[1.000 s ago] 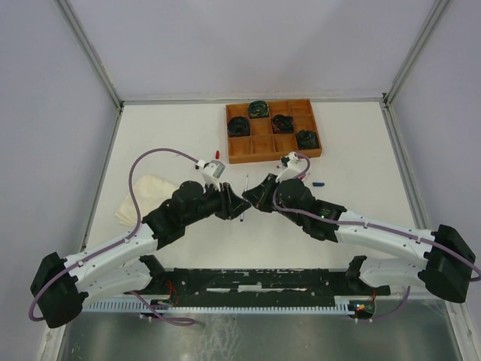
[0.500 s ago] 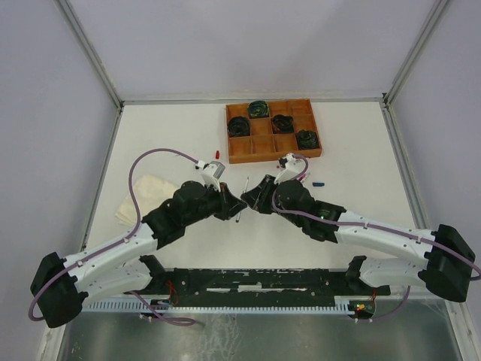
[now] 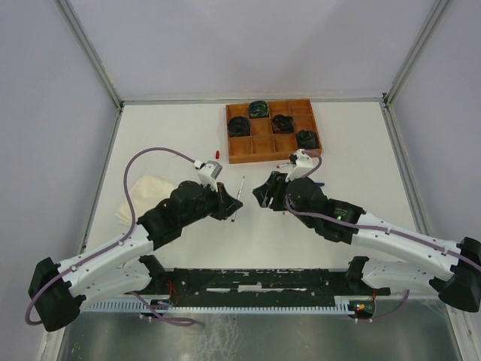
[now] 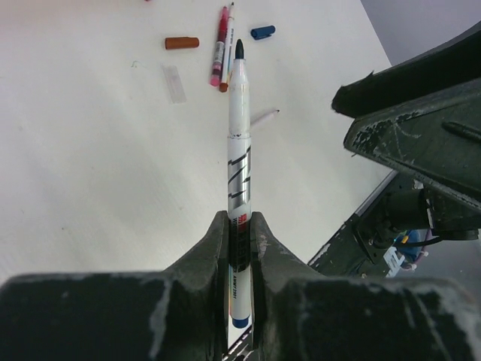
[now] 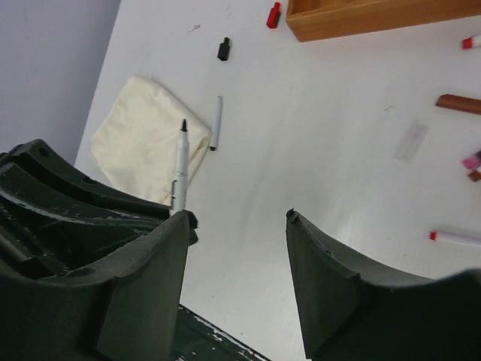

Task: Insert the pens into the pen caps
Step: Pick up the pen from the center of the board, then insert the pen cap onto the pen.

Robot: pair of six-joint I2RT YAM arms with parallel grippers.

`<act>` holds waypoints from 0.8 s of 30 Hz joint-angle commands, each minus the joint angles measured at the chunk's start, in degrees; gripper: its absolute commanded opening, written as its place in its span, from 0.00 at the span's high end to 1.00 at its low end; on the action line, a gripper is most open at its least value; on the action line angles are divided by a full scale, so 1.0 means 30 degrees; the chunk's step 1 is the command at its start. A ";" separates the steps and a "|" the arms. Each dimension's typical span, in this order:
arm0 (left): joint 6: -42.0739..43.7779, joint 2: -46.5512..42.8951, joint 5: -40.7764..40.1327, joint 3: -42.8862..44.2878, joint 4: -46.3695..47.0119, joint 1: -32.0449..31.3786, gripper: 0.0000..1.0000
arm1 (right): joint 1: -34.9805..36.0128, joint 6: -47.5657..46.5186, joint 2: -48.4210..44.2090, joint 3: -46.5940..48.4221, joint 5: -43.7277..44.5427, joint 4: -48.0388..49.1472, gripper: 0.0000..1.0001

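My left gripper [image 4: 239,219] is shut on the blue-ended rear of a white pen [image 4: 238,143], whose bare black tip points away from it. From above, this pen [image 3: 240,191] sticks out of the left gripper [image 3: 231,207] over the table's middle. A short way to the pen's right, my right gripper [image 3: 262,193] is open and holds nothing; its jaws [image 5: 239,219] stand wide apart. Lying on the table are a brown cap [image 4: 182,43], a blue cap [image 4: 262,31], a black cap [image 5: 224,48] and a red cap [image 5: 273,14]. Another pen [image 5: 216,122] lies by the cloth.
A wooden tray [image 3: 252,147] with dark coiled cables stands at the back. A folded cream cloth [image 3: 139,197] lies at the left. A pink pen [image 4: 219,47] and a red-tipped pen [image 5: 455,238] lie loose on the right side of the table.
The right gripper has opened, let go of the pen and drawn back to the right. The left gripper has shut on the pen and now holds it alone.
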 commanded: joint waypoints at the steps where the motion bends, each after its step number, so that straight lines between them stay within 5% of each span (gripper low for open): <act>1: 0.1488 -0.0805 -0.0988 0.1332 -0.0802 -0.0017 0.97 | 0.0049 -0.2286 -0.0830 0.1438 0.2787 -0.3463 0.36; 11: 0.3025 -0.1127 -0.1904 0.3223 -0.4457 -0.0037 0.97 | -0.1634 -0.5493 -0.0261 0.3929 0.3801 -1.0595 0.18; 24: 0.3925 -0.2081 -0.3802 0.4265 -0.7722 -0.0020 0.97 | -0.9318 -1.1597 0.5446 0.6320 -0.2852 -1.1782 0.17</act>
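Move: The blue cap lies about 25 cm to the right of the right hand, 14 cm ahead and some 20 cm below. The pink and striped pens lie 9 cm to the left of it and about level ahead; the red cap is 11 cm left of it and 6 cm nearer the base. A loose pen lies about 11 cm behind the blue cap and 12 cm left of it. From the left hand, already holding the uncapped pen, the cap is about 37 cm right and 16 cm ahead. Towards the blue cap and the pens beside it swings the empty right hand, about 16 cm to the right, then also some 6 cm forward and 6 cm down. Its wrist rolls some 45 degrees, so the fingers come from pointing left to pointing ahead and down, and they spread wider. The left hand keeps its pinch on the pen, drawing it 4–5 cm left and rising a little. ##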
